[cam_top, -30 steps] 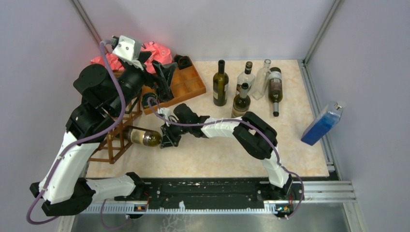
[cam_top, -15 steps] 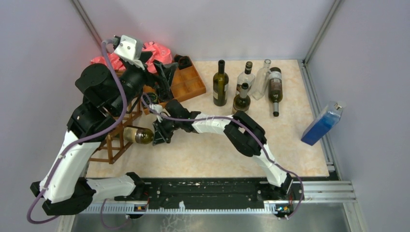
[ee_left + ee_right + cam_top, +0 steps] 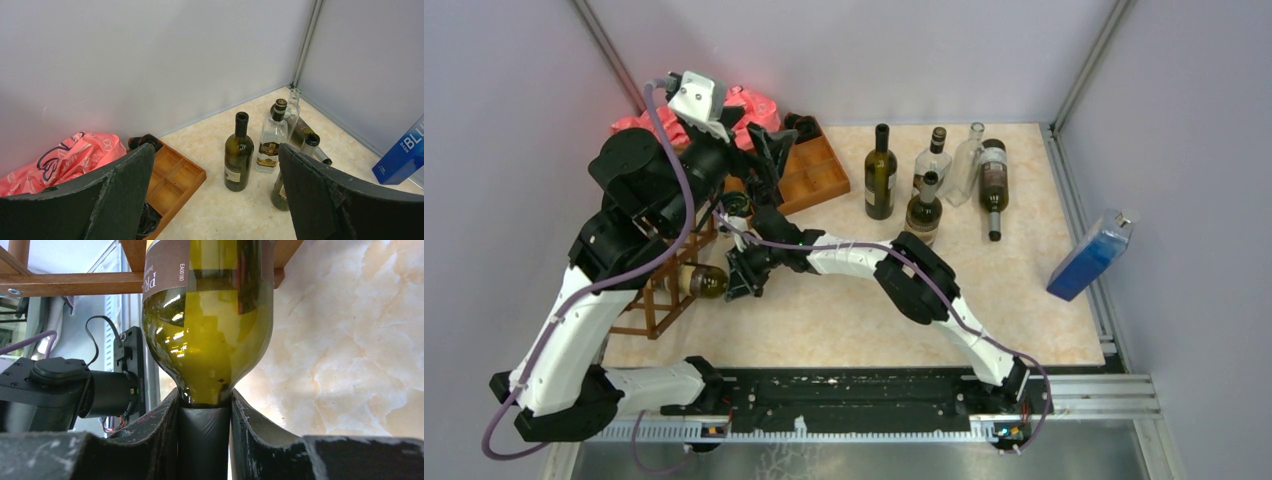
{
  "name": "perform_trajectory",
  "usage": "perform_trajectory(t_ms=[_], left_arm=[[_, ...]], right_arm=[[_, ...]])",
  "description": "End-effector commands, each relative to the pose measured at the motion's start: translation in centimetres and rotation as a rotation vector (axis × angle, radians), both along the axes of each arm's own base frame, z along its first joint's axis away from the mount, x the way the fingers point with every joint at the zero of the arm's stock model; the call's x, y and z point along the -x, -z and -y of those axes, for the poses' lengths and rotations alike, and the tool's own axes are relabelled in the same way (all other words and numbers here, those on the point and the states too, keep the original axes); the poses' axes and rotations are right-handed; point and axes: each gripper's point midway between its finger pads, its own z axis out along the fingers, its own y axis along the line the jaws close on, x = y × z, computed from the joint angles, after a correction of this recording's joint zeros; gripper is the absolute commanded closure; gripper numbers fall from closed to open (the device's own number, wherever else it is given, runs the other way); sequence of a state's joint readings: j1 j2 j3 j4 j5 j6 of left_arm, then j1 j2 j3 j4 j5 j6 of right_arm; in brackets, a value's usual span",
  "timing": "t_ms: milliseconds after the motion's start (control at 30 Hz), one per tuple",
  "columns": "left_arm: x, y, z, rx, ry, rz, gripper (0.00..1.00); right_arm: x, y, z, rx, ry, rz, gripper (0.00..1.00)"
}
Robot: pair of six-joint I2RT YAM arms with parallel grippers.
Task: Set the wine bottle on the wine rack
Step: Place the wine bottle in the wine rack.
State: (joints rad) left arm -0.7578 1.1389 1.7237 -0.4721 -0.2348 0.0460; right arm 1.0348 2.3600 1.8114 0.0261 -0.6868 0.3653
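The wine bottle [image 3: 708, 281] lies on its side, its green body partly inside the dark wooden wine rack [image 3: 652, 303] at the table's left edge. My right gripper [image 3: 738, 274] is shut on its black-foiled neck. In the right wrist view the fingers [image 3: 160, 425] clamp the neck [image 3: 204, 440], and the labelled body [image 3: 210, 335] passes between the rack's slats [image 3: 75, 284]. My left gripper [image 3: 766, 160] hangs open and empty above the tray, well back from the rack; its wide-apart fingers [image 3: 120, 190] frame the far bottles.
An orange-brown compartmented tray [image 3: 816, 176] and a pink bag [image 3: 749, 105] sit behind the rack. Several other bottles stand or lie at the back centre [image 3: 880, 175], also seen from the left wrist [image 3: 238, 155]. A blue box [image 3: 1089, 258] leans at the right wall.
My right arm has slid left, carrying the bottle base-first further into the rack. The left arm has barely shifted and stays open.
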Motion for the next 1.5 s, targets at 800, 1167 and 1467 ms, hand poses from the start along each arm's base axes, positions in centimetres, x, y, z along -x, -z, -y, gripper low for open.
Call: perform_trajectory(t_ms=[800, 1167, 1467], left_arm=[[0.6, -0.5, 0.9, 0.024, 0.053, -0.009, 0.01], [1.1, -0.4, 0.9, 0.068, 0.073, -0.021, 0.01], [3.1, -2.4, 0.6, 0.21, 0.13, -0.005, 0.01]], right_arm=[[-0.5, -7.6, -5.7, -0.233, -0.045, 0.021, 0.9], [-1.9, -5.6, -5.5, -0.181, -0.008, 0.07, 0.42], [-4.3, -6.4, -3.2, -0.141, 0.0, 0.169, 0.19]])
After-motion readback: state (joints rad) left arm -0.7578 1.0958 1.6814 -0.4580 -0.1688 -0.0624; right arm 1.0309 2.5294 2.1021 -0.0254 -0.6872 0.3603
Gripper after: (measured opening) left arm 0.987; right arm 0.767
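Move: The right hand already grips the wine bottle by its neck, the body partly inside the wine rack's lower slot; the slot's middle is about 14 cm to its left, level ahead and 2 cm lower. The wooden tray lies roughly 30 cm ahead, 7 cm to the right and 8 cm below. From the idle left hand, that slot is some 28 cm left, 8 cm back and 44 cm below. The right hand pushes the bottle about 4 cm left into the rack, then releases its neck while easing forward. ##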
